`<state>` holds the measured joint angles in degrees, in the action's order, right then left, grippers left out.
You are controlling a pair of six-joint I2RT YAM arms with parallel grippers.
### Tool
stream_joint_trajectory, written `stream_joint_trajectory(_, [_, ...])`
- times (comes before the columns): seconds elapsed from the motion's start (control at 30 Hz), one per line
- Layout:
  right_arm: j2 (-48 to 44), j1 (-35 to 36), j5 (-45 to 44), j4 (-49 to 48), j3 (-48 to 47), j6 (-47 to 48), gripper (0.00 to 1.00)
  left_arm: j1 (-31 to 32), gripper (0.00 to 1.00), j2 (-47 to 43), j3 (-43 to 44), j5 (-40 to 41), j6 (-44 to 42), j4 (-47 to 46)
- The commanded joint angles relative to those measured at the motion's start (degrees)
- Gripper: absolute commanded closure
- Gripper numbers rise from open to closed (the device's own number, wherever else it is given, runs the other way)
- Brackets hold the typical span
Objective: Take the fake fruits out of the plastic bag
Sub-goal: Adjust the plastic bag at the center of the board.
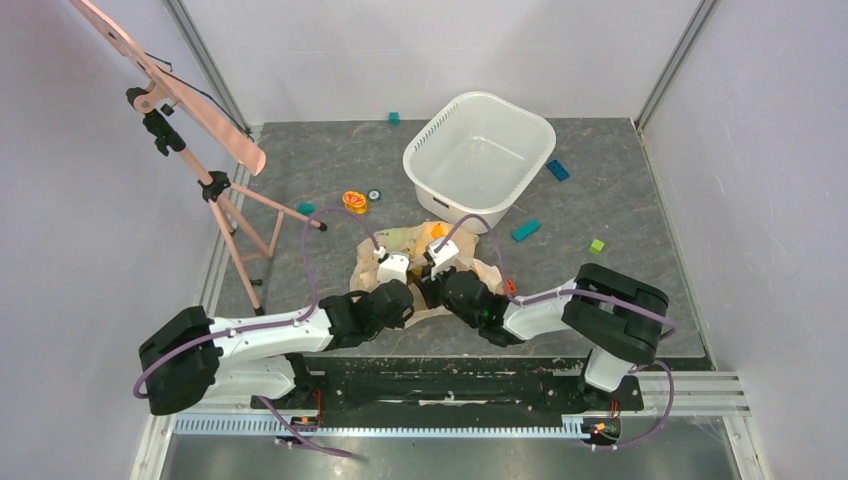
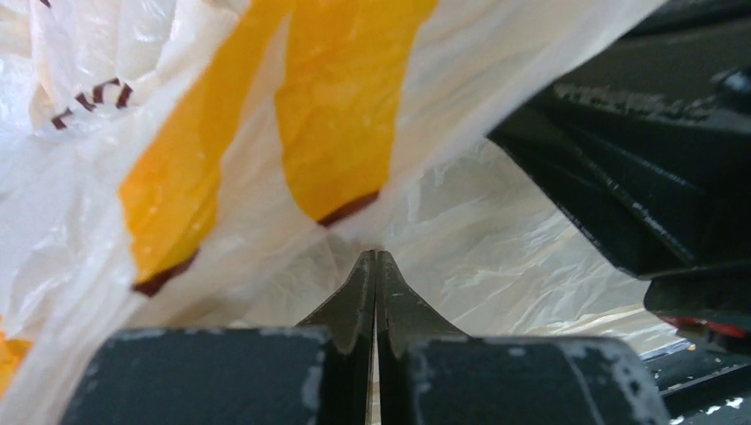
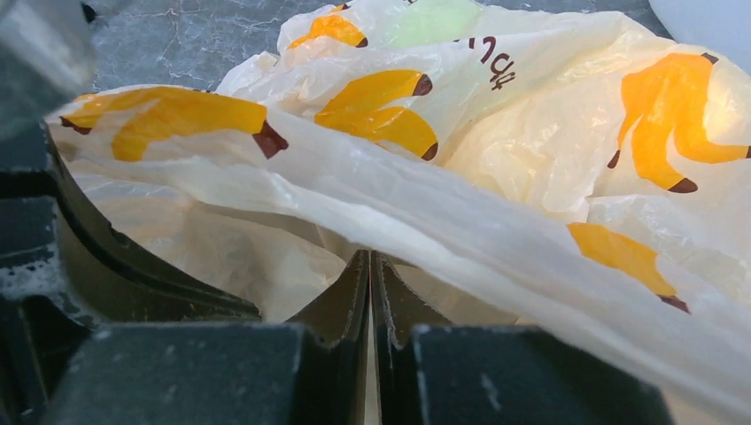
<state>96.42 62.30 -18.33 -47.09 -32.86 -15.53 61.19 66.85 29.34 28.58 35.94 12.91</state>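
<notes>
The plastic bag [image 1: 487,270], thin beige film printed with yellow bananas, lies crumpled at the near middle of the table, mostly under both wrists. My left gripper [image 1: 388,258] is shut, its tips [image 2: 376,255] pinching the plastic bag [image 2: 266,133], which rises taut above them. My right gripper [image 1: 437,250] is shut beside it, its tips [image 3: 369,255] closed on a fold of the plastic bag [image 3: 496,221]. One of the fake fruits, a green pear [image 3: 434,19], shows dimly through the film at the bag's far end [image 1: 402,238]. The other fruits are hidden.
A white tub [image 1: 480,150] stands just beyond the bag. An orange flower-shaped disc [image 1: 354,201] lies left of it. Small blocks are scattered about: teal [image 1: 525,230], blue [image 1: 557,170], green [image 1: 597,246]. A pink tripod [image 1: 230,200] stands at the left edge.
</notes>
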Motion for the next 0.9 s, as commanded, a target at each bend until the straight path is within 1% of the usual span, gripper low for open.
stream_joint_trajectory(0.0, [1.76,0.1,-2.41,-3.95,-1.86,-0.87,0.96,-0.27,0.98,0.18,-1.65,-0.78,0.7,-3.37])
stream_joint_trajectory(0.23, [6.35,0.17,-4.78,-0.37,-4.32,-1.11,0.96,-0.23,0.98,-0.91,-1.74,-0.81,0.31,-2.94])
stream_joint_trajectory(0.4, [5.88,0.36,-5.74,2.17,-1.9,-3.82,0.97,-0.24,0.98,-4.4,-1.14,0.3,0.27,-0.73])
stream_joint_trajectory(0.43, [5.79,0.45,-5.72,3.85,-2.12,-4.47,0.97,-0.25,0.98,-5.26,-1.05,0.5,0.39,-0.27])
stream_joint_trajectory(0.57, [8.14,0.95,-2.52,16.82,-6.74,-6.28,0.97,-0.23,0.98,-8.44,-1.12,1.96,0.6,-0.14])
stream_joint_trajectory(0.6, [8.62,1.42,-2.52,18.31,-6.96,-7.03,0.98,-0.22,0.98,-8.74,-1.14,2.73,0.64,-0.19])
stream_joint_trajectory(0.73, [8.75,3.19,-1.95,19.76,-4.02,-10.82,0.98,-0.42,0.98,-8.14,-0.85,4.52,0.61,-0.88])
stream_joint_trajectory(0.87, [7.21,6.24,-2.36,21.56,-1.86,-13.63,0.98,-0.44,0.98,-5.9,-1.03,4.6,0.55,-2.84])
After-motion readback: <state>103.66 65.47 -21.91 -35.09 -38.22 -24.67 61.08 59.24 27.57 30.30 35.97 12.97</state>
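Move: The right hand, almost shut, hangs at the bag's open mouth: the mouth's middle lies about 3 cm back, 1 cm to its left and 5 cm below. From the same hand, the greenish fruit under the film is some 6 cm ahead and 6 cm left, the orange pipe piece 4 cm back and 17 cm right, the white basket 22 cm ahead and 11 cm right. For the left hand, the mouth's middle is level ahead, roughly 4 cm to its right and 2 cm below. The right hand sinks about 6 cm into the mouth under the printed rim, first edging a centimetre forward, then drawing nearly 3 cm back towards the robot as its nearly shut fingers tip down some 10 degrees and the rim comes to lie over them. Beside it the left hand, also kept shut, dips a centimetre and then lifts about 3 cm at the mouth's left side, pinching nothing that shows, its tips tilting slightly up. ##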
